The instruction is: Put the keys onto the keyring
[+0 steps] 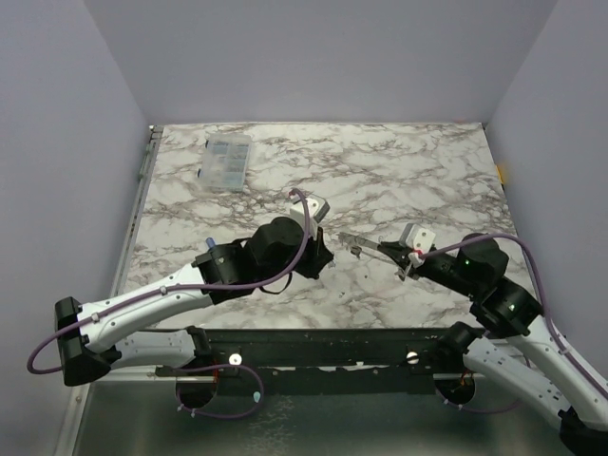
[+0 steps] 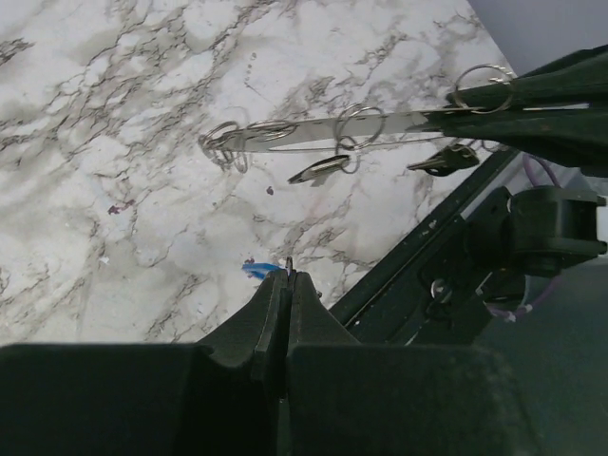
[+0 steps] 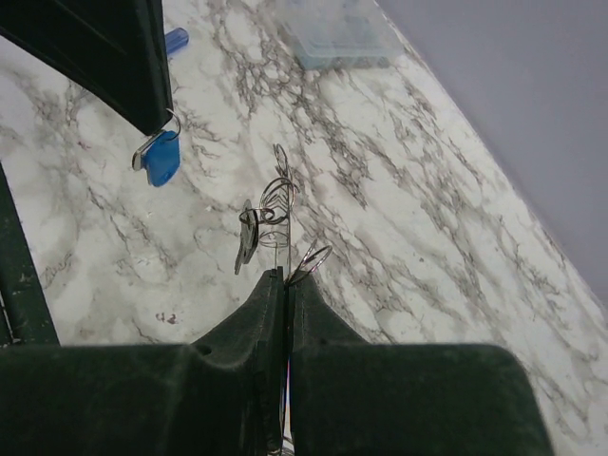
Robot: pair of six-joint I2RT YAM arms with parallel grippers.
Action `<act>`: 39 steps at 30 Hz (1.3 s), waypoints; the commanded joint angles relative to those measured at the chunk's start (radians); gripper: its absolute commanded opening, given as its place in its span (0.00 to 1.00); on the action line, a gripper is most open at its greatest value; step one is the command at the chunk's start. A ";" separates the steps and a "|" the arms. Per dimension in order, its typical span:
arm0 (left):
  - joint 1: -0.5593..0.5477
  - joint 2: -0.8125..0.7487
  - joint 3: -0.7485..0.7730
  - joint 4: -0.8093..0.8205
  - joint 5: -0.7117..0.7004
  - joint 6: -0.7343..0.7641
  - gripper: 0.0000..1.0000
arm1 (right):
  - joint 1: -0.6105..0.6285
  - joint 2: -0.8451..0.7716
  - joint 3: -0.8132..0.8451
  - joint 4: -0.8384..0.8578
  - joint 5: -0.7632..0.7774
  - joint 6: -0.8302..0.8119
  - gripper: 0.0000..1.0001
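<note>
My right gripper point(image 3: 287, 275) is shut on the keyring point(image 3: 275, 204), a thin pale strip with small metal rings that reaches left over the marble point(image 1: 356, 244). Two dark keys point(image 2: 323, 169) point(image 2: 445, 160) hang from it; in the right wrist view one dark key point(image 3: 246, 242) shows. My left gripper point(image 2: 287, 274) is shut on a blue-headed key point(image 3: 161, 157), whose small ring sits at the fingertips point(image 3: 157, 114). The key hangs a little left of the keyring's free end, apart from it. In the top view the left gripper point(image 1: 323, 255) faces the right gripper point(image 1: 391, 254).
A clear plastic box point(image 1: 228, 160) lies at the far left of the marble table point(image 1: 408, 171). A small blue piece point(image 1: 208, 240) lies on the table beside the left arm. Grey walls close in three sides. The black base rail point(image 1: 313, 347) runs along the near edge.
</note>
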 commanded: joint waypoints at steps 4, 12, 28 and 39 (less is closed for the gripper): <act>-0.008 0.047 0.177 -0.098 0.167 0.104 0.00 | 0.002 0.039 0.007 0.238 -0.097 -0.155 0.01; -0.008 0.161 0.431 -0.212 0.156 0.147 0.00 | 0.003 0.091 -0.030 0.582 -0.091 -0.206 0.01; -0.008 0.184 0.550 -0.194 0.035 0.270 0.00 | 0.044 0.164 -0.037 0.759 -0.094 -0.502 0.01; -0.006 0.222 0.607 -0.178 -0.010 0.308 0.00 | 0.095 0.154 -0.075 0.753 -0.048 -0.587 0.01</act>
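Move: Across from the left hand, which already holds the blue key, the ring at the right fingertips lies about 11 cm to the right, 2 cm ahead and 2 cm higher. The keyring plate's free tip is some 5 cm ahead and 2 cm right of the left hand, with a hanging key about 6 cm right, 1 cm ahead and 2 cm below. From the right hand, the blue key is roughly 11 cm left, 2 cm back and 4 cm lower. Rising together, the two hands close in on each other: the left carries the blue key up about 14 cm and 4 cm right, towards the ring at the right fingertips. The right, keeping its grip on the keyring, climbs about 11 cm, moves 5 cm left and slightly forward, and tips its fingers up some 45 degrees. Both grippers stay shut, their tips ending almost together. ##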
